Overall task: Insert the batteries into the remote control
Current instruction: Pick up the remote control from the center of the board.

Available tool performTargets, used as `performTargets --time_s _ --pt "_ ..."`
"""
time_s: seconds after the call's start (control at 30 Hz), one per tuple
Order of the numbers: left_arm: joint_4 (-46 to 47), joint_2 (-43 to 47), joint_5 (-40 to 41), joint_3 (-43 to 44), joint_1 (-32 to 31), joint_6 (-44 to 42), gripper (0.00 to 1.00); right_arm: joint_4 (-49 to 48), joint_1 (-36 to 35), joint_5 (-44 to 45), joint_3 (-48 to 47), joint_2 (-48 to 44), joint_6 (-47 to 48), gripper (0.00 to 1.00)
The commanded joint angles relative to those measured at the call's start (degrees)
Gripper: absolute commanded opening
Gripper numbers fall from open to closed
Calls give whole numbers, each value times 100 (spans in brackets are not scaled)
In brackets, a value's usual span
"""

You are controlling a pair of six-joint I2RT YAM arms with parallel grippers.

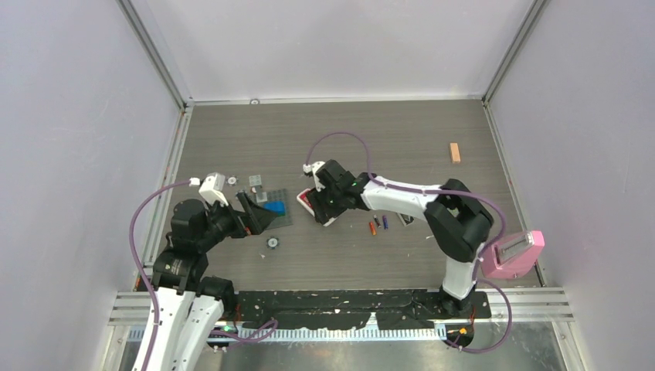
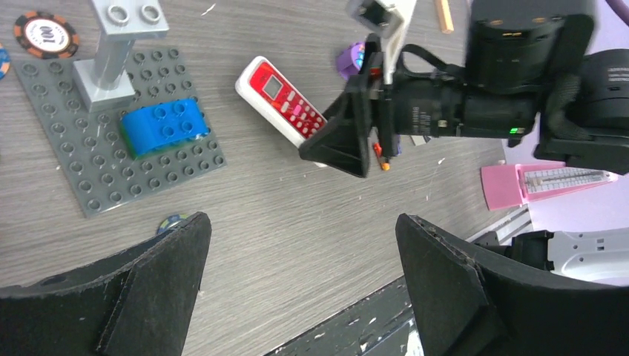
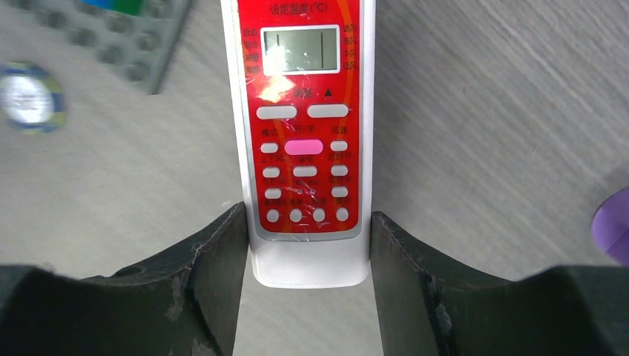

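A wide white remote with a red button face (image 3: 304,133) is held in my right gripper, just off the table (image 1: 402,147), also seen as the red-faced remote (image 2: 285,100). My right gripper (image 3: 308,222) has its two fingers pressed against the long sides of its near end, low over the table (image 1: 321,207). An orange battery (image 1: 374,227) and a blue battery (image 1: 385,222) lie just right of it. A small white-and-black piece (image 1: 405,220) sits beside them; I cannot tell whether it is the narrow remote control. My left gripper (image 2: 300,221) hangs open and empty over the grey studded baseplate, to the left (image 1: 259,212).
A grey studded baseplate (image 2: 52,111) carries a blue brick (image 2: 163,126) and a grey pillar (image 2: 111,52). Poker chips (image 1: 272,242) (image 2: 46,35) lie around it. A wooden block (image 1: 455,152) is far right, a pink box (image 1: 514,253) at the right edge. A purple object (image 3: 614,222) lies nearby.
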State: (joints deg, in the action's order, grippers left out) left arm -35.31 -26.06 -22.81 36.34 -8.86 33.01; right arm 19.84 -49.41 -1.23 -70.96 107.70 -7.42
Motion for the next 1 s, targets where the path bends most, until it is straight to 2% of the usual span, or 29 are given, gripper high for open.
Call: performTargets --time_s 0.0,0.07,0.27,0.43,0.63,0.8,0.97 --pt "614 37 -352 226 32 171 97 -764 157 -1191 309 -1295 -1098 20" --pt "760 16 -511 377 34 349 97 -986 230 -1907 483 -1702 -1357 20" --pt "1578 -40 -975 797 27 648 98 -1581 460 -3293 699 -2752 -2377 21" --pt "3069 -23 -1766 820 28 763 100 -1832 486 -3973 597 -3405 -3152 22" --pt "5260 -357 -2718 994 30 1610 100 -2757 498 -4703 556 -3880 -4282 23" --pt "5071 -690 -3587 1863 34 504 100 -3432 490 -5096 526 -4131 -5104 23" --pt "4838 -1106 -4581 2525 32 -553 100 -3529 479 -5331 412 -4309 -5303 23"
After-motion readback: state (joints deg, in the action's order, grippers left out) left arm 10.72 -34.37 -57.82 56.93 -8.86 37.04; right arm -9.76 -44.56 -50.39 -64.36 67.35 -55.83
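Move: The remote control is already between the right fingers, which hold its near end just off the table; its middle lies about 2 cm ahead of that hand and 4 cm to its left, at its height. From the right hand, the grey brick board is roughly 17 cm to the left and 1 cm ahead, the batteries 13 cm to the right and 3 cm back. From the left hand, the remote is about 11 cm ahead, 11 cm to the right and 17 cm below. Keeping its pinch on the near end of the remote control, the right hand lifts it fast off the table by about 36 cm, drawing back some 15 cm mostly in the later part, while its left side rolls up roughly 70 degrees so that the fingers swing from pointing down to pointing left. The left hand, wide open and still empty, goes up alongside with a smaller drift to its right and, later, back, its fingers tipping up from their downward slant and turning clockwise to point across at the remote, as the gap between hand and remote narrows. ##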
